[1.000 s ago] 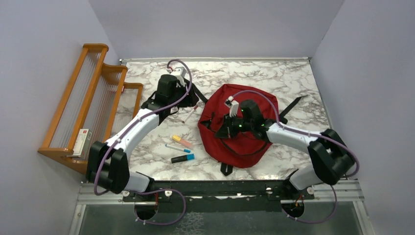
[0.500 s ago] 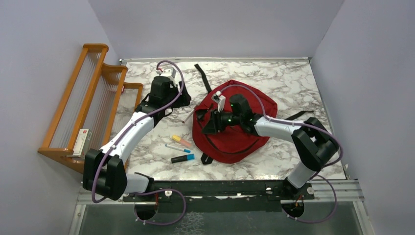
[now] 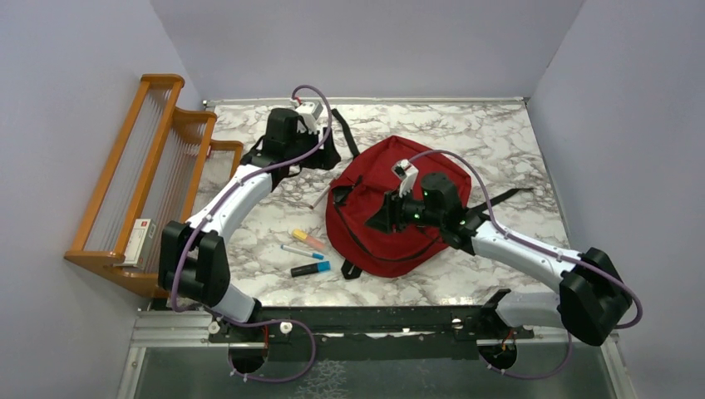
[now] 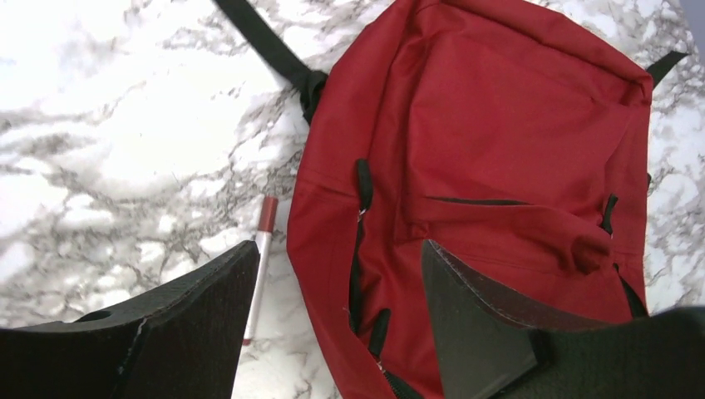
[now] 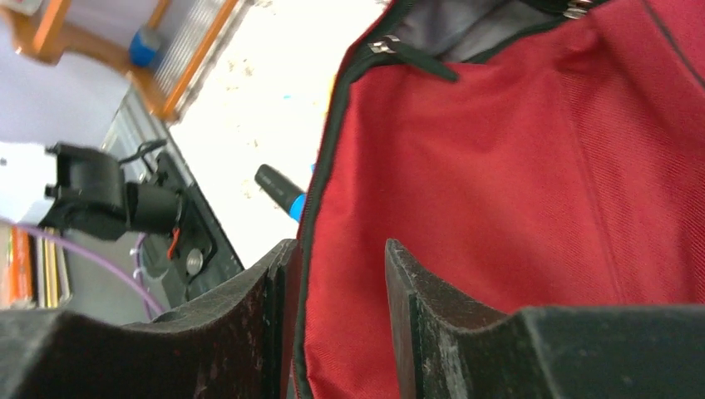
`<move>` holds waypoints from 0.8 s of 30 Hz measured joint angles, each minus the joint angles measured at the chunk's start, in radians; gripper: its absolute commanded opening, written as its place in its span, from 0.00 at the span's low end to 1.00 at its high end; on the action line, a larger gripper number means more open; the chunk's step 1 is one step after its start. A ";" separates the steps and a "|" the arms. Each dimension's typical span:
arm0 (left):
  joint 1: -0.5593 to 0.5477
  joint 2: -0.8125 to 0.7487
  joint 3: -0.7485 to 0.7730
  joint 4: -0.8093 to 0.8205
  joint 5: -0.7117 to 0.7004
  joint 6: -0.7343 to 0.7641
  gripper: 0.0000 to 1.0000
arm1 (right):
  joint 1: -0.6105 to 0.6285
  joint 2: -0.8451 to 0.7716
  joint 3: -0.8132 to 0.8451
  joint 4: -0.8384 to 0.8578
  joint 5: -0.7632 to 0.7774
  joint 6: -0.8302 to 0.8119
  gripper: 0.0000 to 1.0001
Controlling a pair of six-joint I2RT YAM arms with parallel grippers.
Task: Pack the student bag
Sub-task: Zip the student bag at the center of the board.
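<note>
The student bag (image 3: pixel 416 179) lies flat in the middle of the marble table, red with black straps and zippers. My left gripper (image 3: pixel 324 158) hovers open over the bag's back left corner. In the left wrist view the bag (image 4: pixel 515 125) and bare table show between the spread fingers of the left gripper (image 4: pixel 341 274). My right gripper (image 3: pixel 380 220) sits over the bag's left half, jaws apart. In the right wrist view the zippered rim of the bag (image 5: pixel 515 166) runs loosely through the gap of the right gripper (image 5: pixel 337 258), with grey lining (image 5: pixel 449 33) showing beyond.
A red-capped pen (image 3: pixel 320 197) (image 4: pixel 262 249) lies by the bag's left edge. An orange highlighter (image 3: pixel 309 240), a thin pen (image 3: pixel 301 252) and a black-blue marker (image 3: pixel 310 268) (image 5: pixel 283 189) lie front left. A wooden rack (image 3: pixel 158 166) holding a small box (image 3: pixel 140 241) stands at the left wall.
The bag slid left and turned, its strap now lying at the back. My right gripper went from shut to open and drew back right. The left gripper swung right toward the bag's corner.
</note>
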 measured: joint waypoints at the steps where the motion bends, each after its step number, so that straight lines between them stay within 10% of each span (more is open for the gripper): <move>1: -0.003 0.009 0.022 -0.008 0.004 0.020 0.69 | 0.000 -0.011 -0.005 -0.006 0.034 0.014 0.44; 24: -0.035 0.277 0.067 -0.117 -0.056 0.040 0.70 | 0.000 0.102 0.003 -0.045 0.225 0.231 0.45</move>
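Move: The bag's left edge, beside the still-open stretch of zip, is almost straight under the left hand, about 1 cm ahead, 2 cm right and 15 cm down. From that hand, the near zip pull is roughly 3 cm back and 2 right, the far pull 3 ahead and 7 right, and the pen 2 back and 4 left. From the right hand, the near pull lies some 8 cm ahead, 10 left and 8 down; the far pull is 13 ahead and 5 left. No clear contact yet: the left hand, fingers open, sinks about 11 cm almost straight down towards the bag's left edge and tips some 15 degrees more steeply down over it, between pen and zip. The right hand, half open above the red front, drops about 5 cm and edges 3 cm forward, turning clockwise and tipping downward, closing in on the near zip pull. ##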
